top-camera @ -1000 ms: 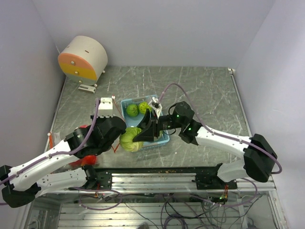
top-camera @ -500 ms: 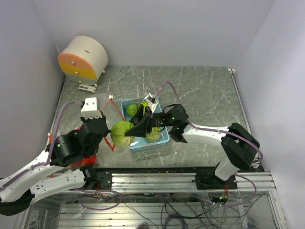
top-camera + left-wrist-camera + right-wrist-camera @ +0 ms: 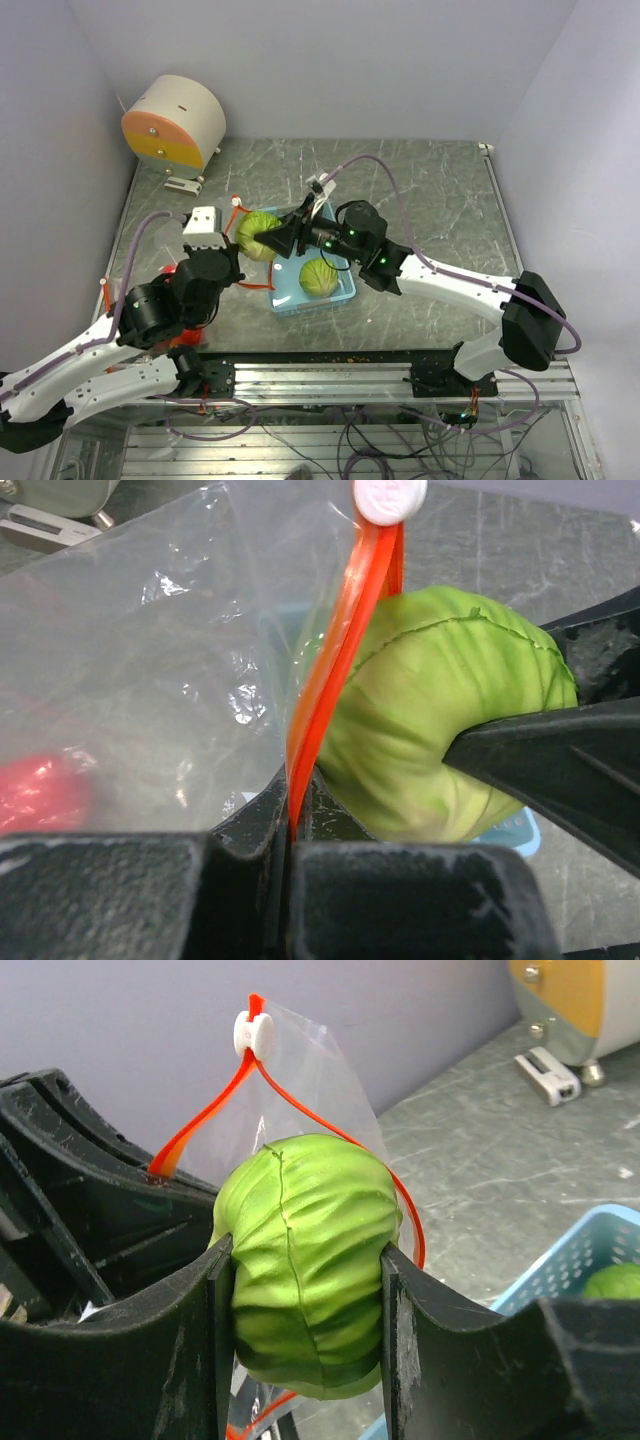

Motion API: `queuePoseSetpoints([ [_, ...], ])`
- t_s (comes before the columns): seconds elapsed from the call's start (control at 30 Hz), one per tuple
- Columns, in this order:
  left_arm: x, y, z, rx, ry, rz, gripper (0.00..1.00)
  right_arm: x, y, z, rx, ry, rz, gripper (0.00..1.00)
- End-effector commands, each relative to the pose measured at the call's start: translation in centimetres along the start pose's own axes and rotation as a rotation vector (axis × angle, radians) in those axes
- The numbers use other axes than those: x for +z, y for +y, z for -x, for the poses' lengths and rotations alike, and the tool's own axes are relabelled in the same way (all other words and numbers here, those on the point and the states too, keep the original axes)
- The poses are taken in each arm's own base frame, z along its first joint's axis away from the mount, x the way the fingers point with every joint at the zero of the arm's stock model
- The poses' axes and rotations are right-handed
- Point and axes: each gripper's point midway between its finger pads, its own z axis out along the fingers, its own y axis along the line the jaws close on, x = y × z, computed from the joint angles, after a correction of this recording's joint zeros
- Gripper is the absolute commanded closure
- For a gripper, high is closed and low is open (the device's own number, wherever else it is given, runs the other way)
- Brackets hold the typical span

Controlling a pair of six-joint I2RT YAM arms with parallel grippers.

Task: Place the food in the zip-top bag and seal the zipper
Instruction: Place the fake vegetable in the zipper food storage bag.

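A green cabbage (image 3: 300, 1220) sits squeezed between the fingers of my right gripper (image 3: 300, 1270), which is shut on it. The right gripper (image 3: 272, 240) holds this cabbage (image 3: 256, 232) at the open mouth of the clear zip-top bag (image 3: 150, 650). My left gripper (image 3: 290, 820) is shut on the red-orange zipper (image 3: 335, 650), holding the mouth up. The strip loops around the cabbage (image 3: 420, 730), and a white slider (image 3: 252, 1032) sits at its top. A red fruit (image 3: 35, 790) shows blurred inside the bag. In the top view my left gripper (image 3: 234, 268) is just left of the basket.
The light blue basket (image 3: 343, 296) stands mid-table with another green cabbage (image 3: 318, 277) in it; its corner (image 3: 580, 1250) is lower right in the right wrist view. A cream and orange round device (image 3: 175, 122) stands at the back left.
My right gripper has carried the green cabbage from the basket's near left side away from the bases to the bag's mouth. My left arm kept holding the zipper up.
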Motion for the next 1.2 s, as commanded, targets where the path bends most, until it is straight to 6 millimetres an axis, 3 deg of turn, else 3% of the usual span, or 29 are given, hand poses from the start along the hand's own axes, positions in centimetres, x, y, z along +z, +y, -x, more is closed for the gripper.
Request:
queuePoseSetpoints([
  [0.0, 1.0, -2.9, 0.0, -0.052, -0.002, -0.083, 0.93, 0.9, -1.0, 0.0, -0.063, 0.001, -0.17, 1.0],
  [0.23, 1.2, -4.4, 2.1, -0.093, -0.061, -0.112, 0.93, 0.5, -2.1, -4.6, -0.21, 0.073, -0.439, 1.0],
  [0.37, 1.0, -5.1, 3.0, -0.141, -0.087, -0.147, 0.93, -0.3, -4.1, -7.1, -0.301, 0.143, -0.627, 1.0],
  [0.57, 0.4, -6.1, 3.2, -0.194, -0.076, -0.212, 0.93, -1.3, -6.7, -7.9, -0.348, 0.157, -0.786, 0.98],
  [0.63, 0.4, -6.0, 2.7, -0.202, -0.07, -0.213, 0.93, -1.1, -6.2, -6.9, -0.349, 0.118, -0.76, 0.9],
  [0.8, 1.0, -5.2, 0.3, -0.199, -0.026, -0.18, 0.93, -0.2, -1.9, -4.1, -0.292, 0.017, -0.526, 0.66],
  [1.0, 1.1, -3.8, -1.5, -0.225, -0.007, -0.149, 0.93, -0.9, 1.4, -1.9, -0.29, -0.05, -0.36, 0.23],
  [1.17, 0.7, -2.3, -1.0, -0.203, -0.014, -0.091, 0.93, -1.9, 3.8, 0.3, -0.321, -0.073, -0.266, 0.0],
])
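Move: The fake cabbage sits in the right fingers, its middle about 2 cm to their left; the bag mouth's middle lies some 4 cm left, 1 cm back and 3 cm lower. From the right hand, the blue tray is about 8 cm right, 2 cm back and 21 cm below, its near cabbage 10 cm right, 7 cm back, 20 cm below. The left hand pinches the rim, with the mouth's middle 6 cm ahead, 4 cm right and 2 cm below. Right hand lowers the cabbage about 11 cm into the bag, then rises 7, opening; left hand shifts right. ##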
